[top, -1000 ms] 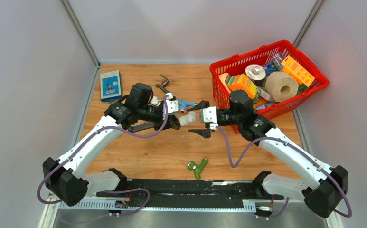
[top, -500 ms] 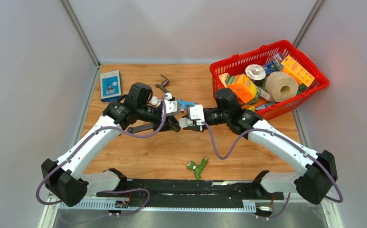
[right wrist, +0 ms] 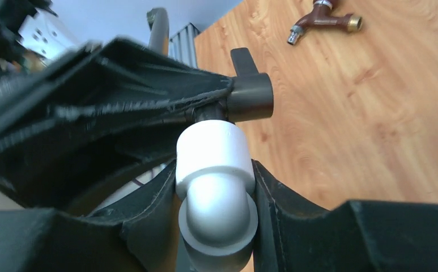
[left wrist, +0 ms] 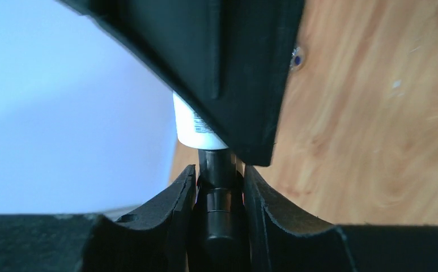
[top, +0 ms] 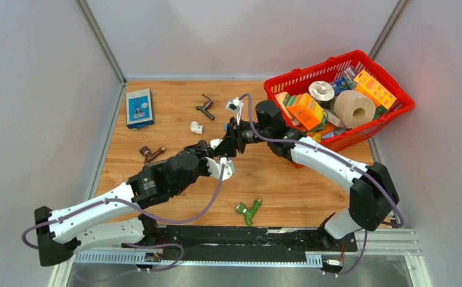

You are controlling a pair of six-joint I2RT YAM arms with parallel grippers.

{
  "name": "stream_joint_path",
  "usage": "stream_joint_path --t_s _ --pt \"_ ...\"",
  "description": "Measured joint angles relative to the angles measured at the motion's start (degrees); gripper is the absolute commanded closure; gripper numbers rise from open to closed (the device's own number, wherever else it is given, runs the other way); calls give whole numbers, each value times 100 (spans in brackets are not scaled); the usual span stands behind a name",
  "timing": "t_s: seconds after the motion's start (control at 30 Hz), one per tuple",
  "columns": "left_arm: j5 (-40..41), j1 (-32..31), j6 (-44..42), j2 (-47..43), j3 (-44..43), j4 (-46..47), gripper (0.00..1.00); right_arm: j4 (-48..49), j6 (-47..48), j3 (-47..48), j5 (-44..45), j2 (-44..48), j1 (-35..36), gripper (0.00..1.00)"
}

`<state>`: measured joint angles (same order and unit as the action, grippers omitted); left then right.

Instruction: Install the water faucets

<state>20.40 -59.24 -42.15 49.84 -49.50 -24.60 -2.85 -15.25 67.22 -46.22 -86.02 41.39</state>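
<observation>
My left gripper is shut on the body of a dark faucet. Its stem end goes into a white elbow fitting. My right gripper is shut on that elbow. The two grippers meet nose to nose above the table's middle. In the right wrist view the dark faucet sticks out of the elbow's top with a short lever. A green faucet lies near the front. Another dark-grey faucet lies at the back. A blue-handled faucet is partly in view.
A brown faucet lies left of the left arm. A loose white elbow lies behind the grippers. A blue box is at the back left. A red basket full of goods stands at the back right.
The left arm has turned its gripper and still reaches in from the front left. The right gripper moved left and down and closed on the white elbow. The brown faucet is now uncovered.
</observation>
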Motion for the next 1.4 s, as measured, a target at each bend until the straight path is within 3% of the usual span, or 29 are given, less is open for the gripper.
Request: stream_joint_path --t_s 0.13,0.23,0.37,0.5,0.7,0.9,1.07,1.2,1.4 --pt "1915 -837 -866 297 649 1064 100 898 -1558 -354 -90 -221 -94 100" --pt "2616 -1049 -1283 476 957 1626 100 1362 -2332 -459 -149 -415 -138 95" --pt "2885 -1113 -1414 435 1023 1847 100 1751 -2671 -483 -118 -450 -142 65" --pt "2667 -1034 -1016 354 745 1445 100 1829 -2435 -483 -28 -310 -164 38" --pt "767 -94 175 227 208 376 100 1878 -1080 -483 240 262 -605 27" --pt "-1801 1639 1014 181 -28 -704 100 1552 1432 -699 203 1416 -765 26" --pt "-4048 2640 1211 835 -710 -1475 100 1056 3560 -1134 -334 2129 -730 26" --pt "-5484 2905 1086 1578 -1458 -2026 100 643 4612 -1460 -616 2238 -638 28" --pt "-6540 2900 649 2389 -2234 -2811 100 157 5355 -1587 -695 2218 -326 31"
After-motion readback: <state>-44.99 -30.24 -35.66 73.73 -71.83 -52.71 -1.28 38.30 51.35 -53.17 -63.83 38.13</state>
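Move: The white elbow is already pinched in the right fingers, about 4 cm to the left hand's right and 1 cm ahead; the gray faucet in the left hand lies some 4 cm left of the right hand and 1 cm back. From the left hand, roughly 22 cm lower, a second elbow lies 15 cm ahead and 5 cm left, the green faucet 14 cm back and 14 cm right. Still pinching the elbow on the faucet's end, the right hand rolls a last 20 degrees about its fingers while the left counter-turns about as much; then the right opens, comes off rightward, looping forward and up about 9 cm before sinking back and rolling back nearly 80 degrees. The left keeps its grip, dips, then swings right and back, tipping down some 70 degrees from its counter-turn. ##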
